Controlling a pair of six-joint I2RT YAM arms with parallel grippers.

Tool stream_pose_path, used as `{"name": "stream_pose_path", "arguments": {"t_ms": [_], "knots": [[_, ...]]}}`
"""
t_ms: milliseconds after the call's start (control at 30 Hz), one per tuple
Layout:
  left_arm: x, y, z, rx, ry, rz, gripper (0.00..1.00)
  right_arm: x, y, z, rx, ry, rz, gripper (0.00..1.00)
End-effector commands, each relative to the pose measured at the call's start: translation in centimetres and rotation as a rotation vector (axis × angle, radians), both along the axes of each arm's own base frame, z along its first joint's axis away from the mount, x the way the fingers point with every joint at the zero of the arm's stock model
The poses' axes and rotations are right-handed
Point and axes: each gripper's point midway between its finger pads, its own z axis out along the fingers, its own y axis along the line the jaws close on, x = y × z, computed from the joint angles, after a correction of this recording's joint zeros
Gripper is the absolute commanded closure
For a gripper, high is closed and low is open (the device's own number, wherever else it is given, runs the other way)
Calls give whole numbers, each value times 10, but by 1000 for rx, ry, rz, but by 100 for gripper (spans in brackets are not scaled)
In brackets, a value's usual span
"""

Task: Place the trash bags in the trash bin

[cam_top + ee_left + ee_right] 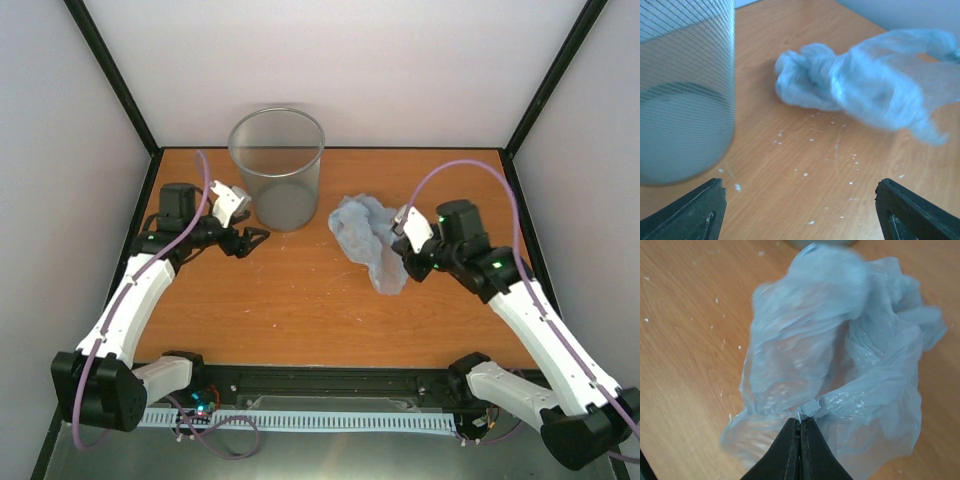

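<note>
The trash bin (277, 168) is a round translucent grey wastebasket standing upright at the back of the table; its ribbed wall fills the left of the left wrist view (685, 90). A crumpled pale blue trash bag (367, 238) lies on the table to the right of the bin, also in the left wrist view (865, 85). My right gripper (403, 266) is shut on a fold of this bag (840, 355) at its right edge. My left gripper (255, 238) is open and empty, just left of and in front of the bin, well above the table.
The wooden table (300, 310) has small white specks (832, 145) between bin and bag. Black frame posts and pale walls enclose the back and sides. The arm bases and a cable rail sit at the near edge.
</note>
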Motion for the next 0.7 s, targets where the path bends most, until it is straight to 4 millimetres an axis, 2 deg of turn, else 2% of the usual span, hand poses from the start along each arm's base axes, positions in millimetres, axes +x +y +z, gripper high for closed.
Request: {"name": "stream_pose_path", "arguments": {"t_ms": [0, 200, 400, 533, 667], "knots": [[-2, -22, -6, -92, 84, -39, 17, 6, -5, -8, 27, 20, -90, 97], [-4, -51, -38, -150, 242, -88, 19, 18, -30, -33, 75, 138, -240, 97], [-8, -81, -70, -139, 309, -167, 28, 30, -56, -52, 28, 155, -346, 97], [2, -91, -96, -147, 353, -165, 36, 43, -86, -64, -16, 168, -469, 97], [13, -103, -117, -128, 363, -160, 39, 54, -113, -74, -50, 187, -584, 97]]}}
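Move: The trash bag hangs from my shut right fingers. The middle of its body is about 10 cm ahead of that hand, 4 cm to its left and 14 below. From my open left hand the bag's middle lies roughly 24 cm to the right, 6 ahead and 15 lower. The trash bin stands some 22 cm ahead of my left hand, 4 to its right and 9 lower. I bring my left hand down about 11 cm and some 9 cm to the right towards the bag's free side, tipping the fingers steeper and partly narrowing them. Meanwhile my right hand keeps its pinch on the bag's edge, drawing it right, down and a little forward while turning clockwise about 25 degrees. ##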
